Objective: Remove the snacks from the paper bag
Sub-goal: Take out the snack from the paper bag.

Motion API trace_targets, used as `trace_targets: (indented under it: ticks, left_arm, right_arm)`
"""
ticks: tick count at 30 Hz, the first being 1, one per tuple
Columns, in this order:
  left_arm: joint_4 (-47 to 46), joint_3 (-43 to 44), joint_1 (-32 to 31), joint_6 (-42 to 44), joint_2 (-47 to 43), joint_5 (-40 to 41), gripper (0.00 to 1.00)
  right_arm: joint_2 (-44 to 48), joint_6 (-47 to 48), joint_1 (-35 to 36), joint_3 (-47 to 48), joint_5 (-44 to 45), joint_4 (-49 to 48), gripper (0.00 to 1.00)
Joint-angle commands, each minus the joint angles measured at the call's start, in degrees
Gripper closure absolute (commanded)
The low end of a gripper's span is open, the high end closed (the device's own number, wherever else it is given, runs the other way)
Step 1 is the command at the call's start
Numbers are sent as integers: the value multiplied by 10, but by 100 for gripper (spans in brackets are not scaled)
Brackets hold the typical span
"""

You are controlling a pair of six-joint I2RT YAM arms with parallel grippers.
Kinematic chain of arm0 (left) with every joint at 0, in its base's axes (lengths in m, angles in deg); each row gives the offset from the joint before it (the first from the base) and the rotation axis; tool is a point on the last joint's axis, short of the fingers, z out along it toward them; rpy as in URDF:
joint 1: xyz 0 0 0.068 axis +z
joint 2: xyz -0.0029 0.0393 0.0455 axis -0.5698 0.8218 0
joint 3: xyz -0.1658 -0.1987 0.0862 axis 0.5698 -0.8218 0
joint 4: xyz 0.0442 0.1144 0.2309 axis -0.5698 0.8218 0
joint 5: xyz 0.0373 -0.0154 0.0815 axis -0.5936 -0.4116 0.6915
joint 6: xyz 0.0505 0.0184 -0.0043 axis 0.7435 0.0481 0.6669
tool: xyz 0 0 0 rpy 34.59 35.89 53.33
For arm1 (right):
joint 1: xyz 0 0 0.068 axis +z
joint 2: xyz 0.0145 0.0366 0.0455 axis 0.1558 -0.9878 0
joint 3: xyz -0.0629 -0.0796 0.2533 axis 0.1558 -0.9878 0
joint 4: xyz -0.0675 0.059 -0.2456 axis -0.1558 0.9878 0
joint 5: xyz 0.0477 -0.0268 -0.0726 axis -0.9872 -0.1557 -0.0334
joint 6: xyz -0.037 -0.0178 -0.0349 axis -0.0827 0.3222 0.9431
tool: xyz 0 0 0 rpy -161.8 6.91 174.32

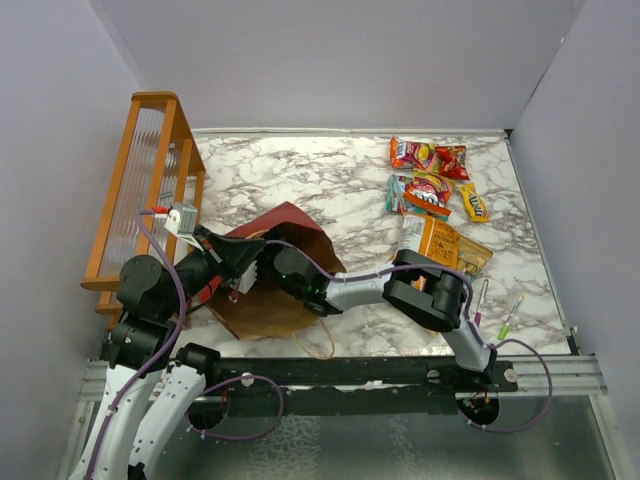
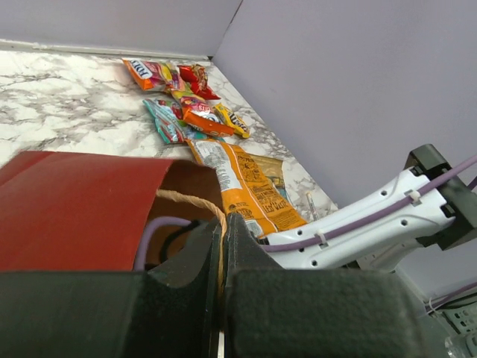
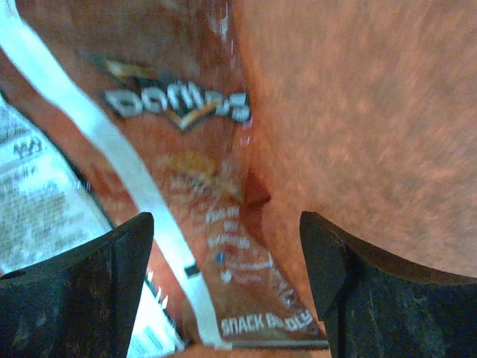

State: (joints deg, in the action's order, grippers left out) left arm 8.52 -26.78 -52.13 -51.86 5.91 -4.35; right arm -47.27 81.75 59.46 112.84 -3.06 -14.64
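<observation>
The dark red paper bag [image 1: 283,222] lies on its side on the marble table, mouth toward the arms. My left gripper [image 2: 221,242] is shut on the bag's twisted tan handle [image 2: 195,200] and holds the mouth up. My right arm [image 1: 360,288] reaches into the bag, so its gripper is hidden in the top view. In the right wrist view my right gripper [image 3: 227,280] stands open inside the brown kraft interior [image 3: 365,112], its fingers on either side of a red chip packet [image 3: 197,149] without closing on it. Several snacks [image 1: 432,190] lie on the table at the far right.
An orange wooden rack [image 1: 140,190] stands along the left edge. A pink pen [image 1: 481,297] and a green pen [image 1: 510,317] lie at the near right. A large orange packet [image 1: 440,243] lies beside my right arm's elbow. Grey walls enclose the table.
</observation>
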Motion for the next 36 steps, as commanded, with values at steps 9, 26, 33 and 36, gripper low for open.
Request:
trace_targets:
  ticks: [9, 26, 33, 36]
  left_arm:
    - [6, 23, 0, 11, -9, 0, 100]
    - [25, 21, 0, -14, 0, 117, 100]
    - [35, 34, -1, -20, 2, 167, 100]
    - [35, 36, 0, -20, 2, 167, 100]
  right_arm:
    - [-82, -18, -44, 87, -70, 29, 55]
    - [100, -125, 21, -41, -15, 80, 99]
    - [215, -215, 37, -76, -69, 193, 99]
    - [259, -237, 42, -95, -63, 198, 99]
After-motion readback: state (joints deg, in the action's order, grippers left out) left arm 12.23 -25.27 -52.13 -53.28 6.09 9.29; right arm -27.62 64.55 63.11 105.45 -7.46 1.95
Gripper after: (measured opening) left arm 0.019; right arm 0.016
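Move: The Doritos pack lies deep in the paper bag, its middle roughly 6 cm left of the right hand, 1 cm ahead and 5 cm below, with one end reaching between the open fingers. The paper bag's middle is about 5 cm back of this hand, 1 cm right and 3 cm lower; outside, the orange pack lies some 36 cm right, 1 cm back and 11 cm below. From the left hand, still shut on the cord handle, the paper bag's middle is about 4 cm back, 1 cm left and 17 cm below. Forward about 5 cm and slightly down, the right hand reaches deeper into the paper bag, its fingers closing from wide open to pinch the near end of the Doritos pack. It then draws back some 11 cm and up about 8 cm towards the bag's mouth, the fingertips tipping upward. Late on, the left hand, keeping its grip on the cord, shifts about 4 cm forward-left and turns some 15 degrees counter-clockwise. ##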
